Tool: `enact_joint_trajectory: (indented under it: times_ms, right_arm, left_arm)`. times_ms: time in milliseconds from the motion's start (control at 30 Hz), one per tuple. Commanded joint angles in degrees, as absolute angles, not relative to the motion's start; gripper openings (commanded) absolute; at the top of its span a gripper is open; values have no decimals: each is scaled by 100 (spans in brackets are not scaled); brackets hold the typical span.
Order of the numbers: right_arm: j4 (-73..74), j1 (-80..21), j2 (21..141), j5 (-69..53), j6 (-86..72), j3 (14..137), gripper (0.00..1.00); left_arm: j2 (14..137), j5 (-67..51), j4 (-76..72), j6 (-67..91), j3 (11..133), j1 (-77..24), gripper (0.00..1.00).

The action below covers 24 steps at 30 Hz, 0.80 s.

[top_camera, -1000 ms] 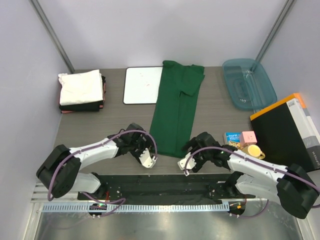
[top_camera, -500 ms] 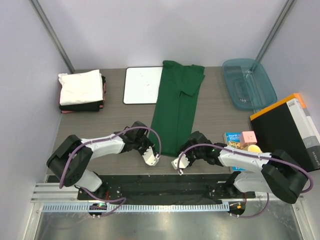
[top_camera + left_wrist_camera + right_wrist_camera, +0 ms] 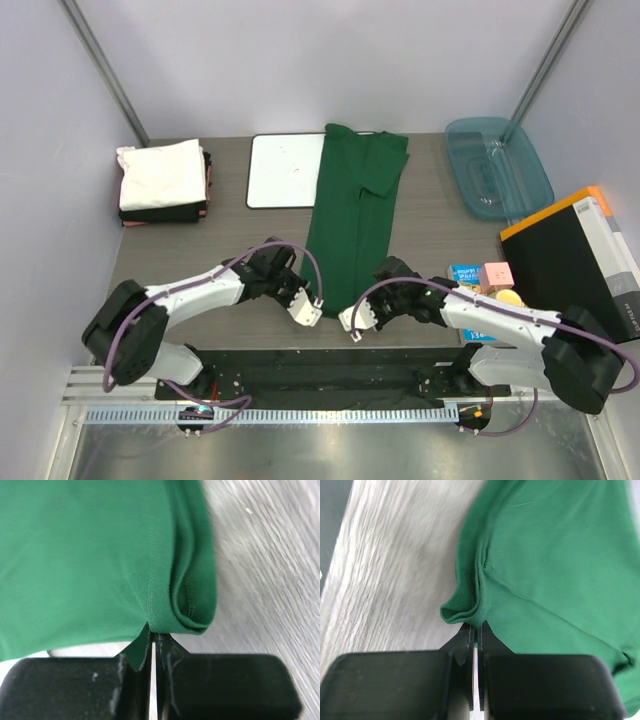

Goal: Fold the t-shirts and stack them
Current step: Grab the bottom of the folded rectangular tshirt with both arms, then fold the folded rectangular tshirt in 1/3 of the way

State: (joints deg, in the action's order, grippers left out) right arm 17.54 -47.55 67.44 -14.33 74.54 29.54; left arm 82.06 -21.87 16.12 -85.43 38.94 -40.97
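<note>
A dark green t-shirt (image 3: 352, 214) lies folded into a long strip down the middle of the table, collar end far from me. My left gripper (image 3: 318, 307) is shut on its near left corner (image 3: 190, 622), with the hem pinched between the black fingers (image 3: 220, 680). The right gripper (image 3: 350, 316) is shut on the near right corner (image 3: 462, 614), where the cloth bunches at the fingertips. A stack of folded t-shirts, white (image 3: 162, 173) over black (image 3: 165, 212), sits at the far left.
A flat white board with a black rim (image 3: 283, 171) lies left of the green shirt. A teal plastic tub (image 3: 495, 165) stands at the back right. A black and orange box (image 3: 572, 262) and small colourful items (image 3: 485, 281) crowd the right side.
Both grippers moved inward to the shirt's near corners and shut on them. The near hem has lifted slightly and drawn in.
</note>
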Motion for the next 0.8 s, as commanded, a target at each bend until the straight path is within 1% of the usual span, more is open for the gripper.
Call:
enact_joint_trajectory:
  times_ms: [0,67,233,367,467,533,633,767]
  right_arm:
    - [2845,-4869,6171,-1845,6286,3831,1]
    - [3275,-4887,6065,-1907,5750,4164,1]
    - [4252,-4913,5635,-2371,5160,4675,1]
    - [5174,-4957,5160,-2996,5246,4895,1]
    - [5641,-5018,4703,-3522,5422,4966,1]
    - [5782,-5019,4571,-3647,5414,5027,1]
    - [5976,-5019,4526,-3595,5501,5106,1]
    - [5644,-5019,4509,-3244,5660,4984,1]
  left_arm:
    - [7350,-2672,2433,-7419,4403,-4157,0]
    - [7085,-2750,2818,-6955,4578,-4192,0]
    - [6084,-3041,3804,-6610,4764,-4420,0]
    - [5389,-3234,4515,-6390,4746,-4631,0]
    - [4941,-3629,5033,-6284,4790,-4746,0]
    - [4764,-3840,5167,-6223,4790,-4834,0]
    - [4544,-3858,5116,-6161,4702,-4913,0]
    - [4824,-3736,4748,-6143,4693,-4922,0]
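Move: Both hands already pinch the folded t-shirt's bottom corners, just off the table. The table's near edge lies about 12 cm back from the left hand, 3 cm below, and some 8 cm back from the right hand, 3 cm below. The shirt's far end is roughly 34 cm ahead of the left hand and 13 cm to its right; the whiteboard is 26 cm ahead, 3 cm right. The book stands 22 cm to the right of the right hand, 1 cm ahead. Keeping their pinch on the two bottom corners, both hands first lift the t-shirt's near end steeply, then draw it back towards the bases, over the table's near edge: the left about 14 cm up and as far back, the right slightly less. The shut fingers swing inward and towards the bases as they go. ##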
